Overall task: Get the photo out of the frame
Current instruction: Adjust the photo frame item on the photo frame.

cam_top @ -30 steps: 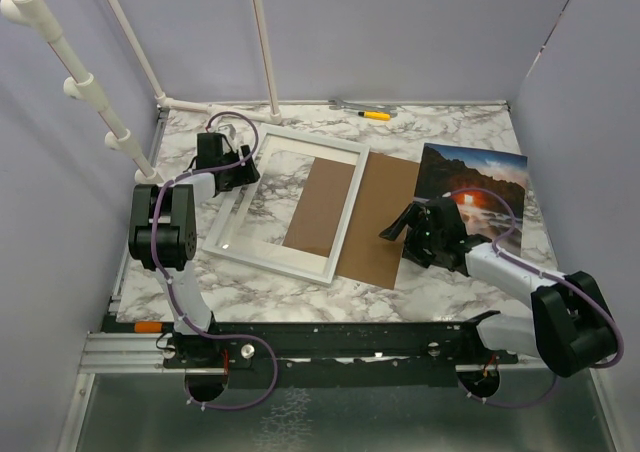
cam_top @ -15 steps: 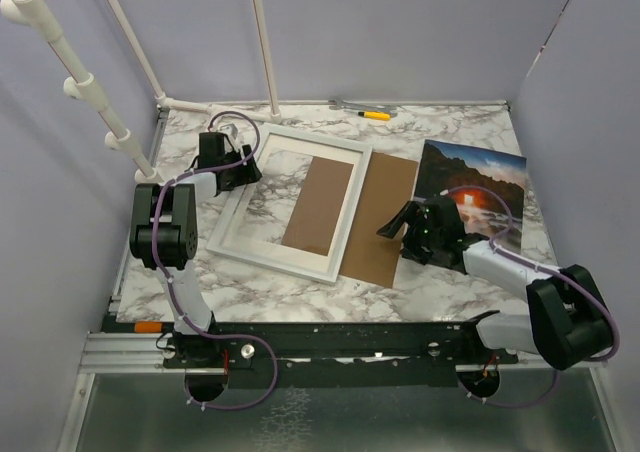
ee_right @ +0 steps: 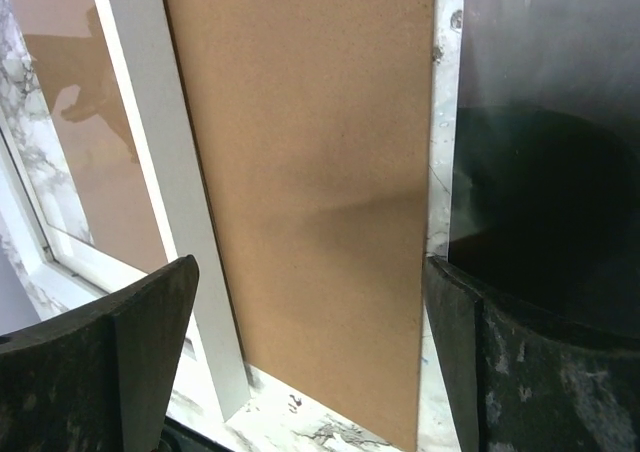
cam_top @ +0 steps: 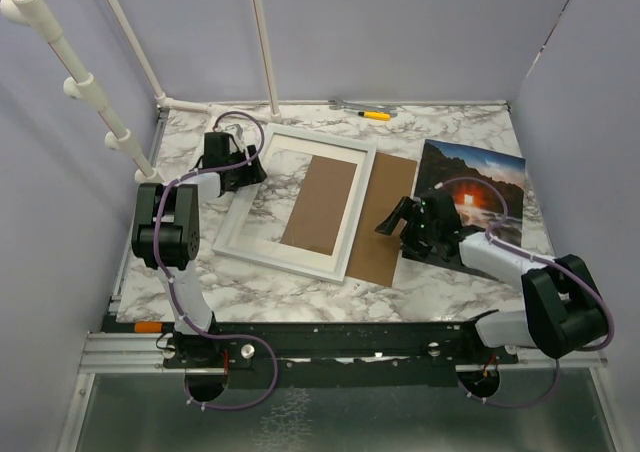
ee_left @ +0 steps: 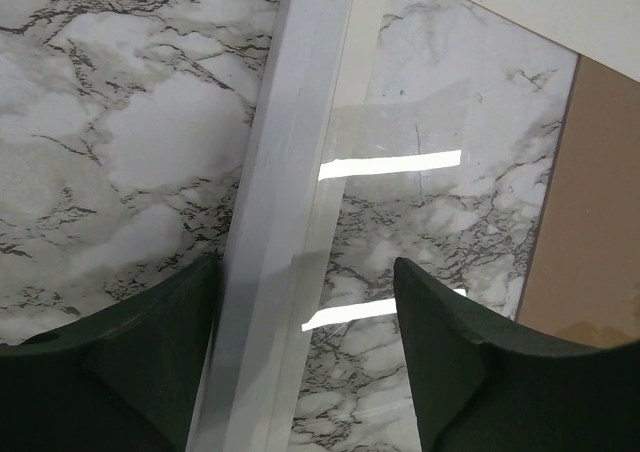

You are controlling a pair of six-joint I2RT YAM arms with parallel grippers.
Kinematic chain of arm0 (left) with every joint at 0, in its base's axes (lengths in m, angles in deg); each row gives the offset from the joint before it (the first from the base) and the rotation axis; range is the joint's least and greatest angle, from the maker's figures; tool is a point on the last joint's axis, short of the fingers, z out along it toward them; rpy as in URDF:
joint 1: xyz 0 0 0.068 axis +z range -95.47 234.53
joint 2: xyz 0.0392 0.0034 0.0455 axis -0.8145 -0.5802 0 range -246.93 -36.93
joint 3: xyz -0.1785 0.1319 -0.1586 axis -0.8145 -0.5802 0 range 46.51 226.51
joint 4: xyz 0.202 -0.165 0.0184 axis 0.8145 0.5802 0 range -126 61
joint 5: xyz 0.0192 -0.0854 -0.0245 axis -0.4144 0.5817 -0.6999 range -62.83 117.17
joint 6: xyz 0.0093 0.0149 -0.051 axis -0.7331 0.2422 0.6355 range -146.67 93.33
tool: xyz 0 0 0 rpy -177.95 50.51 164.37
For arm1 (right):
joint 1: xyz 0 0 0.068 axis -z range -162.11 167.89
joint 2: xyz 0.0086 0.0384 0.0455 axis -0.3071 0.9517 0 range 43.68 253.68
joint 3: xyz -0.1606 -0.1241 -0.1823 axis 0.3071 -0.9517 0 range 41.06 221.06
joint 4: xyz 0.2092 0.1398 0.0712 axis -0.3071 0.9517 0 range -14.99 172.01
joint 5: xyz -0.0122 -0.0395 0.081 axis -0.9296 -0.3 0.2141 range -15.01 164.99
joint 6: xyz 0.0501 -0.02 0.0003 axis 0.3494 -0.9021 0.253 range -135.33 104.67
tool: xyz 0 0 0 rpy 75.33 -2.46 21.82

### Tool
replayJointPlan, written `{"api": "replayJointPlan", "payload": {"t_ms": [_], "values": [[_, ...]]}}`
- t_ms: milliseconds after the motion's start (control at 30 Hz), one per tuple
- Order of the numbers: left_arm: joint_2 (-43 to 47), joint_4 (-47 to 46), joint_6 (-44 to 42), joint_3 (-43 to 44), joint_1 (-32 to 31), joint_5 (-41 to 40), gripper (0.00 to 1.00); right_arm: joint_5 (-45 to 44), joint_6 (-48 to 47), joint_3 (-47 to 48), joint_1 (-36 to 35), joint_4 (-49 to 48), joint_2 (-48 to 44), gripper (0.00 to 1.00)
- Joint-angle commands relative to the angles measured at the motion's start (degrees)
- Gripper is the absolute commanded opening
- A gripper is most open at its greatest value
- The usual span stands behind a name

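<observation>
The white frame (cam_top: 240, 234) lies flat on the marble table, left of centre, with glass in its opening. A brown backing board (cam_top: 385, 227) lies at the frame's right rail and shows through the glass. The photo (cam_top: 490, 177), a dark landscape with an orange glow, lies flat at the right, clear of the frame. My left gripper (cam_top: 250, 172) is open and straddles the frame's left rail (ee_left: 285, 212); its left finger (ee_left: 120, 372) is against the rail's outer edge. My right gripper (cam_top: 392, 222) is open and empty over the board (ee_right: 300, 152), with the photo (ee_right: 540, 92) beside its right finger.
A yellow-handled tool and a metal tool lie at the table's back edge. White pipes (cam_top: 265, 42) rise at the back left. Walls close in on three sides. An orange object (cam_top: 148, 326) sits on the front rail at the left.
The frame has slid slightly right and away, along with my left gripper, whose jaws narrowed a little. My right gripper has barely moved.
</observation>
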Motion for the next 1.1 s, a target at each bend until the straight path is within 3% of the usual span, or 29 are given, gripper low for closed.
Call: {"api": "replayJointPlan", "payload": {"t_ms": [0,467,1067], "values": [[-2.1,2.0,1.7,0.1,-2.0,4.2,0.71,-0.4,-3.4,2.8,0.2,2.7,2.0,0.98],[-4.1,-0.4,3.9,0.2,-4.3,7.8,0.70,6.2,-5.4,5.2,1.1,-0.9,8.0,0.98],[-6.1,-1.6,4.5,1.7,-7.6,8.7,0.70,3.6,-9.1,7.8,8.7,0.5,8.6,0.99]]}}
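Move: The left hand straddles the photo frame's left bar; the frame's middle lies about 10 cm back and 11 cm to this hand's right, roughly 1 cm below, and the brown backboard's middle some 13 cm back and 23 cm right. From the right hand, the backboard's middle is about 4 cm ahead and 10 cm left, the photo's about 5 cm ahead and 19 cm right, both some 2 cm lower. Sweep the left gripper about 7 cm to the right, its opening unchanged and its outer finger pushing the frame's left bar over the backboard, while the hand turns a little clockwise. Keep the right gripper wide open: ease it forward along the backboard's right edge with its right finger against that edge, nudge slightly left, then carry on forward and swing right off the edge towards the photo, some 4 cm forward in all. ##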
